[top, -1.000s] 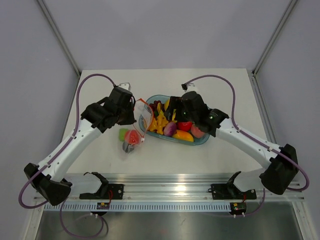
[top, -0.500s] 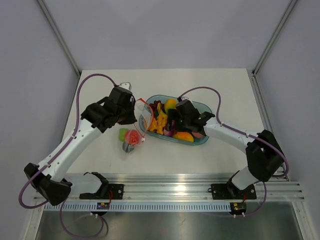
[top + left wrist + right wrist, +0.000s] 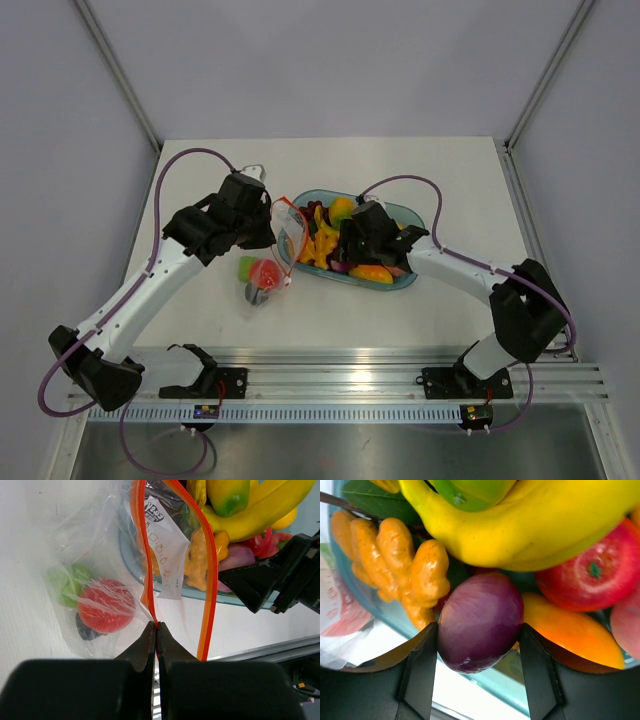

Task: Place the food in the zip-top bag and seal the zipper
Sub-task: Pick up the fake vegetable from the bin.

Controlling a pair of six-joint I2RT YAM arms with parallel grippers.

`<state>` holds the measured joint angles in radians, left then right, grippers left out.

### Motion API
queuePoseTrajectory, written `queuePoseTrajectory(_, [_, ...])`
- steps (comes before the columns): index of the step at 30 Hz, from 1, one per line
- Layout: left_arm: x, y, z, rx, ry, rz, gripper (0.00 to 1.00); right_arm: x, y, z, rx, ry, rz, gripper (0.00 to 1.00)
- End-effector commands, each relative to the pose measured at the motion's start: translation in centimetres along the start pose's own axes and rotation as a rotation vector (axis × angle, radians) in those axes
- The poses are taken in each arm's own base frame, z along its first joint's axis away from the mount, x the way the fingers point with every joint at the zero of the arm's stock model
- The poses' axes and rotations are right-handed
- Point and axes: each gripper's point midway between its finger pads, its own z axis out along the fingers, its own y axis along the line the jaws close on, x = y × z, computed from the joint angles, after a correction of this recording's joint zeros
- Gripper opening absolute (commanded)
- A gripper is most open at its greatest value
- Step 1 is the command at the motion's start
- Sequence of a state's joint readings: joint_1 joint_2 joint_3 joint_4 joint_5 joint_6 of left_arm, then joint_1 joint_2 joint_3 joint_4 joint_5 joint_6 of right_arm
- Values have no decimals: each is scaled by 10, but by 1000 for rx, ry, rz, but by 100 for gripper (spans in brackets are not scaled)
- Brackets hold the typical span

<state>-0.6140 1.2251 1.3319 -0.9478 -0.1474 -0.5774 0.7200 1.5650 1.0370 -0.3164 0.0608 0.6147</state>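
The clear zip-top bag [image 3: 100,555] hangs left of the tray, its mouth held apart. My left gripper [image 3: 156,626] is shut on the near side of the orange-red zipper [image 3: 142,555]; from above, the left gripper [image 3: 268,232] sits at the bag's [image 3: 268,268] top. Inside the bag lie a red piece [image 3: 105,612], a green piece [image 3: 65,582] and a dark one. The rest of the food fills the tray. My right gripper [image 3: 479,630] is down in the tray, both fingers pressed against a purple onion [image 3: 480,615].
The blue-tinted oval tray [image 3: 405,280] holds a yellow banana [image 3: 520,530], a red apple [image 3: 590,570], an orange mango [image 3: 570,635] and knobbly orange pieces [image 3: 405,560]. Its near rim [image 3: 485,680] runs just under the onion. The bag's open mouth faces the tray's left end.
The right arm moved down into the tray, and its jaws narrowed onto the purple onion. The left gripper and the bag stayed put.
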Motion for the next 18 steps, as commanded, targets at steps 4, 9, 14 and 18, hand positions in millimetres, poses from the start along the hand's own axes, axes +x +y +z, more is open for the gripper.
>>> queuePoseTrajectory(4, [-8,-14,1,69,-23,12,0,-37,5,-52,-9,-166,21,37])
queuePoseTrajectory(9, [-8,-15,0,73,-20,17,0,-58,14,-82,-37,-238,23,36])
queuePoseTrajectory(14, [-9,-14,-3,75,-28,16,0,-86,48,-118,-162,-301,6,36])
queuePoseTrajectory(18, [-8,-12,-3,69,-28,16,0,-104,86,-139,-266,-343,-32,37])
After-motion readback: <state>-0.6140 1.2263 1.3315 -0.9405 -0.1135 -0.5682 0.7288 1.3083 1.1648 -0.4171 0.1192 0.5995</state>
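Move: The purple onion sits between the right fingers, still down in the bin. The bag's open mouth, where it is to go, is about 11 cm left of this hand, roughly 10 cm higher and nearly level with it. Orange ginger lies some 4 cm ahead and 5 cm left, the red apple 3 cm ahead and 6 cm right, the mango 2 cm back and 7 cm right. From the left hand the mouth is about 4 cm ahead, 5 cm right and 3 cm lower. The purple onion, already pinched between the right fingertips, is lifted almost straight up out of the bin, about 13 cm and quickly, with only a small sway to the right that begins to come back. The right wrist tilts some 15 degrees as it rises, the fingers swinging to point more forward, and their grip keeps. The left hand stays put, still pinching the bag's edge. ##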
